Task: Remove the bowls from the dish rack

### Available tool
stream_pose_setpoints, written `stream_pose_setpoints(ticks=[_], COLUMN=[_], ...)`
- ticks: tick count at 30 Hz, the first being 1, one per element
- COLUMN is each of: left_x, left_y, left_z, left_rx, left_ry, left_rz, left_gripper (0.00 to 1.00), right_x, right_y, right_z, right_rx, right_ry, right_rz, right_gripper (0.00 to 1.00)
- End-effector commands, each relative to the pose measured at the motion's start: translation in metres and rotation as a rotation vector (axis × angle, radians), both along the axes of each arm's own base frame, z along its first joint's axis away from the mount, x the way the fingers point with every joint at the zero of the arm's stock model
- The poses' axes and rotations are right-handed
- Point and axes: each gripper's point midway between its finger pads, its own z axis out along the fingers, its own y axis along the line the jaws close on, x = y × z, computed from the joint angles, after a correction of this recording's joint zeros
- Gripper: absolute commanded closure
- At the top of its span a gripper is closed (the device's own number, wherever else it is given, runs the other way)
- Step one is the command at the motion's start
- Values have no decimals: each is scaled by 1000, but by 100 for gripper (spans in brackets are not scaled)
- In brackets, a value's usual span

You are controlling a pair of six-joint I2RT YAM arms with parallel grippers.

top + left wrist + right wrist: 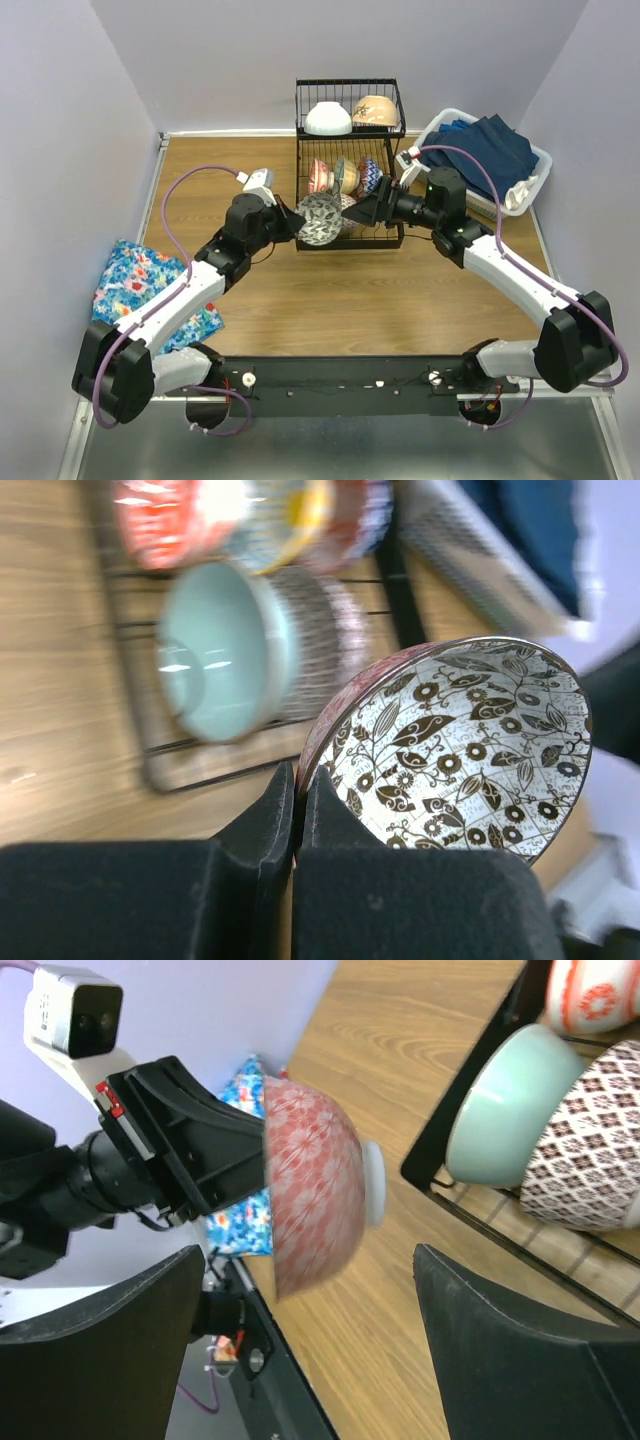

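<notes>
My left gripper (298, 780) is shut on the rim of a bowl (470, 745) that is pink outside and white with dark flowers inside. It holds the bowl (320, 218) on edge in front of the left end of the dish rack (350, 243). My right gripper (310, 1252) is open, its fingers (500, 1340) standing wide either side of that pink bowl (315, 1195) without touching it. In the lower tray stand a mint-green bowl (215, 650) and several patterned bowls (345, 176). A white bowl (328, 118) and a beige bowl (375, 110) sit in the raised basket.
A white plastic basket (532, 158) of blue cloths stands right of the rack. A floral cloth (150, 290) lies at the table's left edge. Purple walls close in on the left, back and right.
</notes>
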Motion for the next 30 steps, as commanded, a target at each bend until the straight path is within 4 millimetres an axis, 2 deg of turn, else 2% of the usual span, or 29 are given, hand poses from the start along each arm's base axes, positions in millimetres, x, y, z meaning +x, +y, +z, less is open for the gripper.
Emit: stream_pose_setpoints(ticks=[1,3,4,6,9,11,13,14,15,17,19,20,22,23,25,26,30], left_x=[14,19,24,31,42,48,56,60,68,75,86,90,99,102,109,111,121], left_y=[52,70,90,110,152,173,182,187,198,207,218,219,224,225,228,224,218], left_z=[3,1,-5,-12,-32,-52,-57,-72,-69,-85,-85,-96,-97,-107,-110,-120,-132], left_rx=[152,175,184,191,233,260,261,267,258,262,248,249,244,252,244,234,210], left_ry=[-8,4,30,67,164,246,282,330,336,393,409,439,446,471,479,508,543], left_rz=[158,197,248,305,424,473,497,507,537,559,590,583,592,589,591,567,528], left_gripper=[100,100,100,100,100,100,100,100,100,100,100,100,100,100,100,100,100], right_x=[12,14,14,15,16,20,21,23,25,27,28,27,27,27,27,26,22], right_y=[-14,-20,-22,-24,-29,-33,-40,-43,-48,-52,-57,-57,-58,-57,-57,-57,-58], right_z=[3,-7,-8,-12,-19,-22,-29,-30,-33,-36,-38,-39,-41,-41,-44,-45,-51], right_rx=[-111,-152,-165,-187,-220,-250,-300,-319,-353,-389,-415,-421,-429,-429,-435,-439,-451], right_ry=[-57,-37,-45,-36,-30,-35,-25,-25,-14,-27,-28,-27,-27,-25,-11,-5,24], right_rz=[-76,-109,-112,-122,-137,-161,-180,-192,-212,-218,-229,-230,-226,-223,-216,-214,-204], right_gripper=[5,5,5,5,5,5,5,5,4,4,4,4,4,4,4,4,4])
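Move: The left hand already holds the flower-lined bowl; the clear tabletop it is bound for lies about 18 cm to its left, 13 cm farther out and 20 cm down. The green bowl in the rack is some 12 cm ahead, 5 cm right and 15 cm below, with the brown-patterned bowl 6 cm to the right of it. From the empty right hand, the brown-patterned bowl is roughly 9 cm ahead, 4 cm left and 18 cm down. Keeping the flower-lined bowl's rim pinched in shut fingers, the left hand sweeps about 23 cm left, away from the rack, then increasingly down and forward over bare table, turning counter-clockwise and tipping its fingers down some 30 degrees each. The right hand, fingers still wide open, draws right and down beside the rack and dips its fingers towards the brown-patterned bowl. ##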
